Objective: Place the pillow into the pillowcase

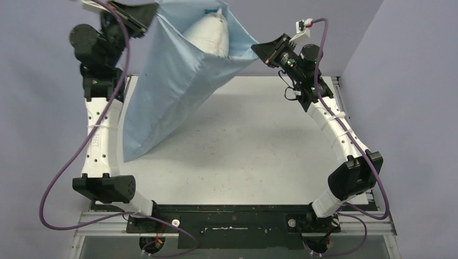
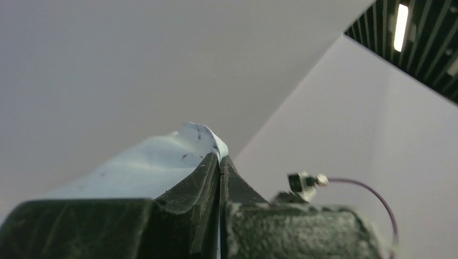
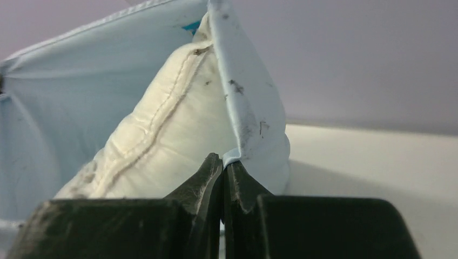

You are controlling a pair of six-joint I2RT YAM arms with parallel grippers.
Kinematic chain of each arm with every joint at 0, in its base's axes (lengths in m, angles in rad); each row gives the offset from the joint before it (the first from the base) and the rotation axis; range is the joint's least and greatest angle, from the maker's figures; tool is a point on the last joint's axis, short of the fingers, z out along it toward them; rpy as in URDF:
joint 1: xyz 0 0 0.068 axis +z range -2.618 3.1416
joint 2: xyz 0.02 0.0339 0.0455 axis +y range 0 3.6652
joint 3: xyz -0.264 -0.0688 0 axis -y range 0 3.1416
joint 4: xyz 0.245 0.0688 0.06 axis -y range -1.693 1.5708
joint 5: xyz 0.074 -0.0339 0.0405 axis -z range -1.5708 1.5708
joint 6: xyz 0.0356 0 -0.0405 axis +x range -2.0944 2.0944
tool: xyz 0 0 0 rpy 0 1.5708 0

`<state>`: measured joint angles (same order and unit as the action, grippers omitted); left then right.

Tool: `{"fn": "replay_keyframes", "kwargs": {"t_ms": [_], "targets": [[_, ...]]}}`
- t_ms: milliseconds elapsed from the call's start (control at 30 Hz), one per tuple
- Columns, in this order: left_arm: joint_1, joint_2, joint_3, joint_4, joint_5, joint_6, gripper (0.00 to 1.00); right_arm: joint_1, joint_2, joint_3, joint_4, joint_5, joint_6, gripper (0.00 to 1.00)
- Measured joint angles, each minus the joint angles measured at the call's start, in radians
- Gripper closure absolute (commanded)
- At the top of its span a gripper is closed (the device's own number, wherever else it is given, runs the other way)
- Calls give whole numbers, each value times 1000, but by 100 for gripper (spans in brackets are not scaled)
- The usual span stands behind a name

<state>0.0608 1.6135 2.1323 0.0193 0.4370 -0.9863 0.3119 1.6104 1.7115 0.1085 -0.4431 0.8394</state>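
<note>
The light blue pillowcase point(image 1: 167, 91) hangs in the air above the table's back left, its mouth stretched wide between both grippers. The white pillow point(image 1: 209, 33) sits inside it, one end poking up out of the mouth. My left gripper point(image 1: 154, 9) is shut on the mouth's left edge, high at the top of the top view. My right gripper point(image 1: 256, 49) is shut on the right edge. In the right wrist view the pillow point(image 3: 162, 135) bulges just beyond the jaws, with the pillowcase hem point(image 3: 243, 102) pinched between them. In the left wrist view a fold of pillowcase point(image 2: 162, 162) is clamped.
The white table point(image 1: 259, 140) lies below. The pillowcase's lower corner point(image 1: 129, 155) hangs down near the left arm point(image 1: 102, 135). Grey walls stand behind and to the right. The right arm point(image 1: 340, 135) curves along the table's right side.
</note>
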Motion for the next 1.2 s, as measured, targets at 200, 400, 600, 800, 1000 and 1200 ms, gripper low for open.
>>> {"fn": "replay_keyframes", "kwargs": {"t_ms": [200, 400, 600, 800, 1000, 1200], "targets": [[-286, -265, -537, 93, 8, 141, 85, -11, -71, -298, -19, -6, -61, 100], [-412, -335, -774, 177, 23, 201, 53, -49, -161, -518, -66, 19, -134, 91], [-421, -305, -776, 161, 27, 305, 45, -187, -247, -636, -122, 77, -179, 50], [-420, -310, -799, 51, -59, 475, 44, -273, -356, -682, -217, 126, -235, 35], [-418, -310, -887, -76, -145, 571, 44, -270, -415, -751, -249, 68, -264, 28], [-385, -306, -994, -124, -212, 610, 44, -264, -423, -903, -258, -12, -270, 28]]}}
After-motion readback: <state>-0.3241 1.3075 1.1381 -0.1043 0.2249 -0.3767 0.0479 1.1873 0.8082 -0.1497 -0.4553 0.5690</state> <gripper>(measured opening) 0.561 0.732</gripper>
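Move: Both hands still grip the mouth of the pillowcase, high in the air. Its landing spot on the bare table is about 8 cm left of the right hand, some 2 cm back and 45 cm below; from the left hand it is level ahead, roughly 19 cm right and 60 cm below. The pillow hangs inside the case, its middle some 20 cm left of the right hand, 4 cm ahead and 18 cm lower, or 7 cm right of the left hand, 5 cm ahead and 34 cm below. Both hands let go of the pillowcase mouth as they bring it down to the table. The left swings fast right, down and back, opens early, then keeps sinking, about 35 cm in all, easing a little left and forward. The right drops some 20 cm still gripping, sweeps right as it opens, then backs off and sinks further; both tip their fingers down about 30 degrees. ##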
